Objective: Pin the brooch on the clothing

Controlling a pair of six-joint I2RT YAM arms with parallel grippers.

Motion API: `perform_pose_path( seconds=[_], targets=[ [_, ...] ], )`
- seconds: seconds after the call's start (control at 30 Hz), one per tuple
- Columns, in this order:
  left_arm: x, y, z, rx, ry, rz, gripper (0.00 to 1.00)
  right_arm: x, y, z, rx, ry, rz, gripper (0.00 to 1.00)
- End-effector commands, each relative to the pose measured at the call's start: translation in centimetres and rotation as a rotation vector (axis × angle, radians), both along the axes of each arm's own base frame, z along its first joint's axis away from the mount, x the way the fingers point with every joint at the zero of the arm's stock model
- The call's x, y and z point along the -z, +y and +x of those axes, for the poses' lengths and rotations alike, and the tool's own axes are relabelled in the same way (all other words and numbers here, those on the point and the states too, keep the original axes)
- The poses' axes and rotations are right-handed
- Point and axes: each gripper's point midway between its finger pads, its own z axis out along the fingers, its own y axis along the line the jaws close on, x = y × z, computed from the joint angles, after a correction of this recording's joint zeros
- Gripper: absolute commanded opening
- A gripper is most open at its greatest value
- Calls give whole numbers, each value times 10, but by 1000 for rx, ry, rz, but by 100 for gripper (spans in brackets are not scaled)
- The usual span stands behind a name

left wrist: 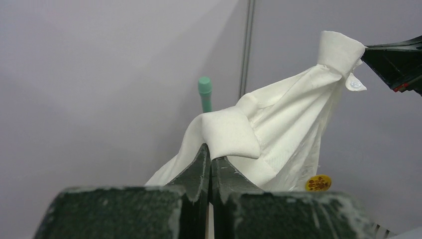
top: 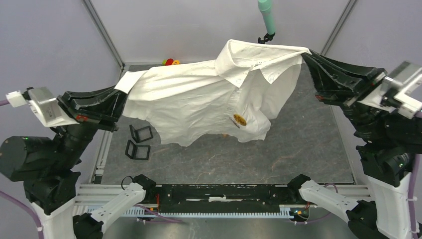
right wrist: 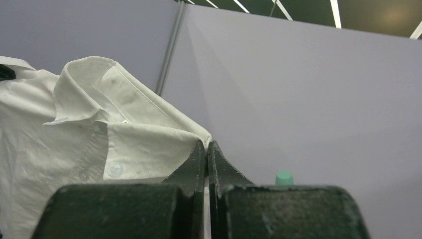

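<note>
The white shirt [top: 199, 99] hangs stretched in the air between both arms, its collar up at the back. A round yellow brooch [top: 239, 119] with dark spots sits on the front of the shirt, low and right of middle; it also shows in the left wrist view as the brooch [left wrist: 318, 183]. My left gripper [top: 121, 95] is shut on the shirt's left edge, cloth pinched between its fingers [left wrist: 209, 158]. At the upper right my right gripper [top: 305, 56] is shut on a fold of shirt [right wrist: 149, 144] near the collar, with a button beside it.
Two small black stands [top: 139, 142] lie on the dark mat under the shirt's left side. A green-tipped pole [top: 267, 17] rises behind the collar. Small red and yellow items [top: 171, 61] sit at the mat's back edge. Grey walls enclose the cell.
</note>
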Motion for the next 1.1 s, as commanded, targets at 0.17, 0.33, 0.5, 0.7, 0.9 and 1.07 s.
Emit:
perform_pose_path(
  seconds=[0.17, 0.33, 0.5, 0.7, 0.9, 1.07],
  targets=[
    [-45, 28, -22, -87, -90, -30, 2, -68, -52, -48, 113, -201, 121, 0],
    [-45, 13, 3, -67, 0, -41, 2, -68, -50, -35, 139, -186, 125, 0],
    [-8, 23, 76, -295, 197, -39, 2, -37, -35, 27, 257, -78, 78, 0],
    [120, 21, 185, -604, 478, 89, 2, 87, 5, 159, 465, 159, -71, 0],
    [277, 28, 279, -797, 740, 250, 33, 244, 42, 260, 577, 314, -240, 16],
    [351, 0, 314, -702, 927, 393, 81, 305, 60, 286, 561, 391, -319, 87]
  ],
)
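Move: The two hands hold the clothing stretched between them high over the near table. The left hand's landing spot is about 33 cm ahead, 2 cm left and 58 cm below; the right's is 31 cm ahead, 6 cm left, 64 cm below. From the left hand, the brooch hangs 5 cm ahead, 23 cm right, 22 cm below, and the rear black frame lies 15 cm ahead, 14 cm left, 58 cm below. Keeping their pinch on the clothing's shoulder parts, both hands first ease a few centimetres up and back, then swing it down and forward together over the table, dropping some 40 cm and reaching about 30 cm outward, the right drifting slightly left. On the way the wrists tip the fingers downward, the left turning counter-clockwise and the right clockwise, and only late in the fast downswing do both grippers open wide and let go, still well above the table. ##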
